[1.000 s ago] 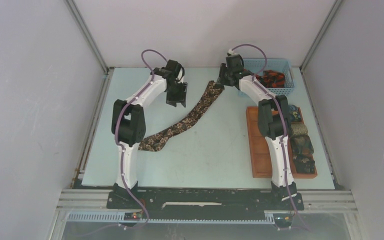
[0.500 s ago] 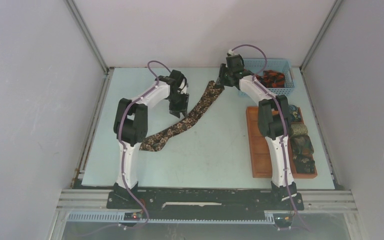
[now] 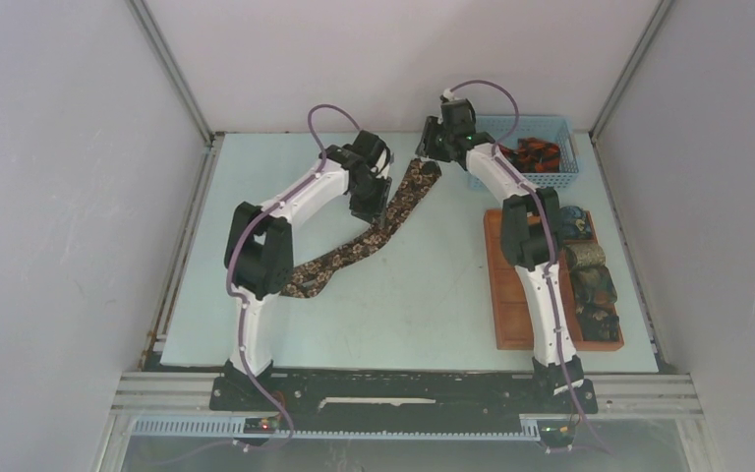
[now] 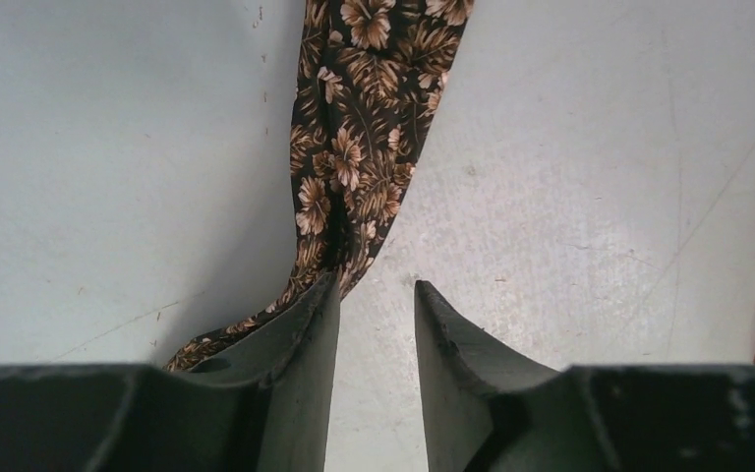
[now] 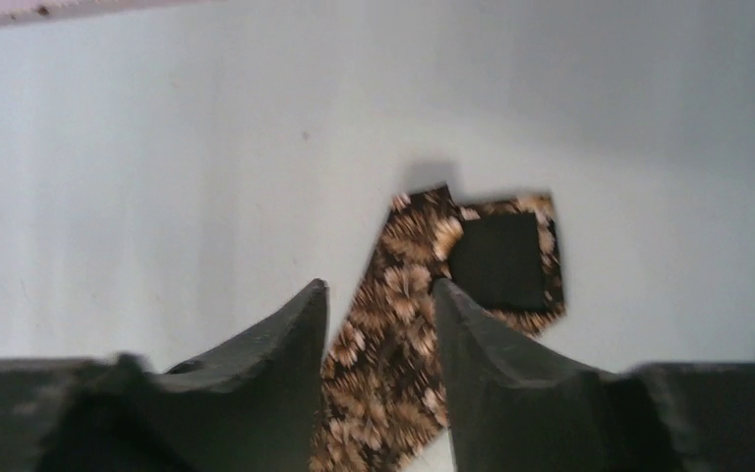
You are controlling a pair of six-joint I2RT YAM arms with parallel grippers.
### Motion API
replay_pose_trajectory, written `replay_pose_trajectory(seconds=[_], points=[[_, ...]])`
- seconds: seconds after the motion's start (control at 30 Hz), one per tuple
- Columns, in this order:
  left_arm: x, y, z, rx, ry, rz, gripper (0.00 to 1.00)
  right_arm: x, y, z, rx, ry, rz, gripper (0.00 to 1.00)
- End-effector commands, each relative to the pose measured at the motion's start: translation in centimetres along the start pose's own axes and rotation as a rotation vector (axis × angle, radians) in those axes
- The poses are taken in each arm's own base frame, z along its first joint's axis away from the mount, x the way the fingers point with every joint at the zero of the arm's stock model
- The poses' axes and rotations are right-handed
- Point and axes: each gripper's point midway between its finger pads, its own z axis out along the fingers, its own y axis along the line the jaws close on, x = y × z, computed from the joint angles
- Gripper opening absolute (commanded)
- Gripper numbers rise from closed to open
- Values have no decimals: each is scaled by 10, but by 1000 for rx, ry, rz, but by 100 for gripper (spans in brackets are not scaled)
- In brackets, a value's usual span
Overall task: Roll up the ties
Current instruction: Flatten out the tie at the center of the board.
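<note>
A dark brown tie (image 3: 354,251) with a tan floral print lies in a long curve across the table, from near the left arm's elbow up to the far middle. My left gripper (image 3: 383,216) hangs over its middle stretch. In the left wrist view that gripper (image 4: 374,290) is open with bare table in the gap, and the tie (image 4: 354,147) runs just outside its left finger. My right gripper (image 3: 423,155) is over the tie's far end. Its jaws (image 5: 378,287) stand open, with the tie's end (image 5: 403,324) and its black label (image 5: 496,261) flat on the table below.
A blue mesh basket (image 3: 560,179) at the far right holds a black and red-orange tie (image 3: 536,154). In front of it stands an orange-brown compartment tray (image 3: 509,285) with several rolled ties (image 3: 590,285) in its right column. Grey walls close in both sides.
The left arm has swung right from beside the tie to over its middle, its jaws narrowing. The right gripper has shifted slightly left and back at the tie's far end.
</note>
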Motion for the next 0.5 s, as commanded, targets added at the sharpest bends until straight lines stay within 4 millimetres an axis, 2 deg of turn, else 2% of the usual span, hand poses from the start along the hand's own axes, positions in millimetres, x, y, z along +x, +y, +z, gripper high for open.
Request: replay_pose_trajectory(seconds=[0.0,0.03,0.1,0.2,0.23,0.33,0.47], points=[[-8,-7,-27,16,-63,-10,39,-6,25,20,-19,-8,-44,53],[-5,-8,-27,13,-58,-13,38,-6,25,25,-4,-9,-48,66],[1,-6,-28,3,-50,-14,38,-7,19,30,68,-33,-59,74],[10,-5,-33,4,-41,-23,37,-10,18,30,157,-80,-106,79],[16,-7,-34,19,-30,-29,36,-5,18,32,194,-86,-143,81],[27,-11,-46,45,-34,-41,36,-2,18,31,243,-77,-169,80],[42,-19,-62,97,-42,-62,36,4,19,31,216,-43,-162,79]])
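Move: The left hand hovers over the board just off the tie's middle bend, which lies some 4 cm back, 3 cm to its left and about 7 cm below; the tie's near end is roughly 14 cm back and 18 cm left. The right hand has the tie's far end, with its black patch, about 5 cm back, hardly 1 cm to its left and 7 cm below; the blue basket sits about 2 cm back and 23 cm to its right. The right hand swings about 4 cm left across the tie's far end, first reaching some 3 cm forward and then easing half of that back while it sinks about 3 cm, spreading its fingers from under half open to wide and rolling its left side down a little over 10 degrees. Meanwhile the left hand draws back about 5 cm and 2 cm left towards the tie's middle bend, bobbing up a centimetre and settling again at much the same height, fingers still parted and holding nothing. ##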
